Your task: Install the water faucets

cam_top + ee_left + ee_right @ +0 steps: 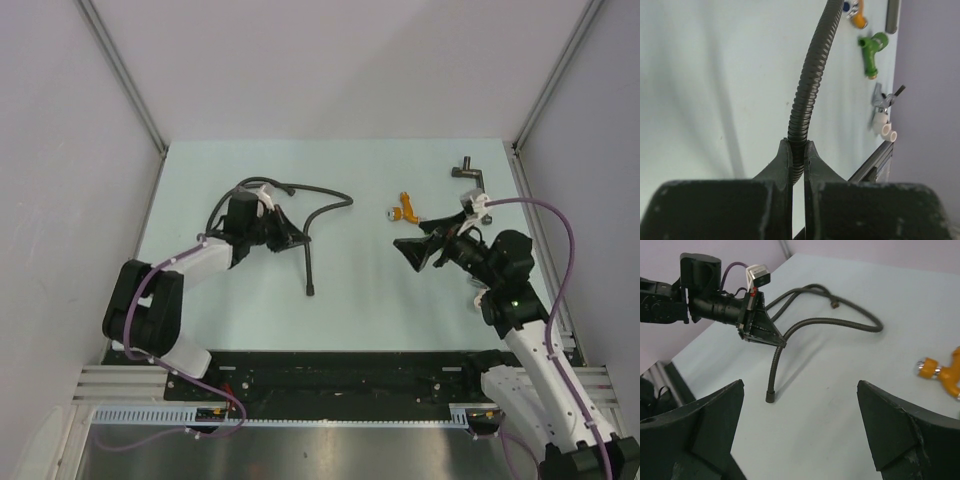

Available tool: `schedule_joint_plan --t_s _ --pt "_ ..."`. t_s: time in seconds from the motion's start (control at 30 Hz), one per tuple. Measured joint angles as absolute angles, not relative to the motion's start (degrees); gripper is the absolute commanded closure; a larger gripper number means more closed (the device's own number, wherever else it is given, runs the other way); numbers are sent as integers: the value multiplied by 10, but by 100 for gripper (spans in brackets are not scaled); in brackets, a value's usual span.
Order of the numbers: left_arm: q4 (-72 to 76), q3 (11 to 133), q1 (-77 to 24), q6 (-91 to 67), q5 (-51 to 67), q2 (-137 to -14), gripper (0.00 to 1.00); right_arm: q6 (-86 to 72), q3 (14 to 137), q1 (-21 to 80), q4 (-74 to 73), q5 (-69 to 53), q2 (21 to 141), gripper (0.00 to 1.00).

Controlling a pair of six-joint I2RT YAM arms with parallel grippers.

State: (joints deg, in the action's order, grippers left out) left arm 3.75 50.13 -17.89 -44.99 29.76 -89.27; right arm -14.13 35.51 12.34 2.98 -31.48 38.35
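The orange faucet (405,210) lies on the table right of centre; it also shows in the left wrist view (858,18) and the right wrist view (941,373). The green faucet (873,48) lies close to it; in the top view my right arm hides it. My left gripper (298,240) is shut on the long black hose (810,85), gripping it between both fingers (784,157). My right gripper (412,255) is open and empty, hovering high over bare table just near of the orange faucet, its jaws wide apart (800,410).
The hose (322,210) loops across the left-centre of the table, with its free end (770,397) standing on the surface. A grey metal fitting (470,172) lies at the far right. A small white and silver fitting (883,120) sits by the frame rail. Walls enclose the table.
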Motion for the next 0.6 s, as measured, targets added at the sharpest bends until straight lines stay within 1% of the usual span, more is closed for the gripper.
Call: schedule_joint_plan --t_s 0.1,0.2,0.3,0.33,0.47,0.57,0.6 --pt "63 440 -187 -460 287 -865 100 -149 355 151 38 -343 435 0" --pt "102 404 -199 -475 273 -854 100 -151 356 194 49 -356 506 0" --pt "152 370 -221 -503 266 -857 100 -146 356 258 46 -329 580 0" --pt "172 358 -230 -517 267 -863 100 -138 356 293 45 -312 606 0" --pt "216 342 -247 -555 268 -889 100 -116 356 388 57 -271 669 0" --pt "237 336 -250 -569 253 -891 94 -106 356 427 72 -240 718 1" --pt "242 334 -250 -570 244 -891 88 -103 356 441 81 -228 736 2"
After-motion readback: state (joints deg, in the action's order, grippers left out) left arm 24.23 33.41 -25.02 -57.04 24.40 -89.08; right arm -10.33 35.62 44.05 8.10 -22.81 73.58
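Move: Hanging from the left fingers, the hose's free end lies about 21 cm left of the right hand, practically level with it fore and aft, and some 21 cm below. From the right hand, the hose part in the left grip is about 22 cm left, 6 ahead and 12 lower; the orange faucet is 22 cm ahead, 2 right and 26 lower. From the left hand, the free end is some 7 cm back, 1 right and 9 down. Swooping down and left towards the free hose end, the right hand drops about 17 cm while going 14 cm left and a little back, tipping its wide-open fingers down and swinging them counter-clockwise to face the hose; no touch yet. The left hand keeps its pinch on the hose and brings it back, down and slightly right, about 5 cm back and as much down, easing to a stop. ##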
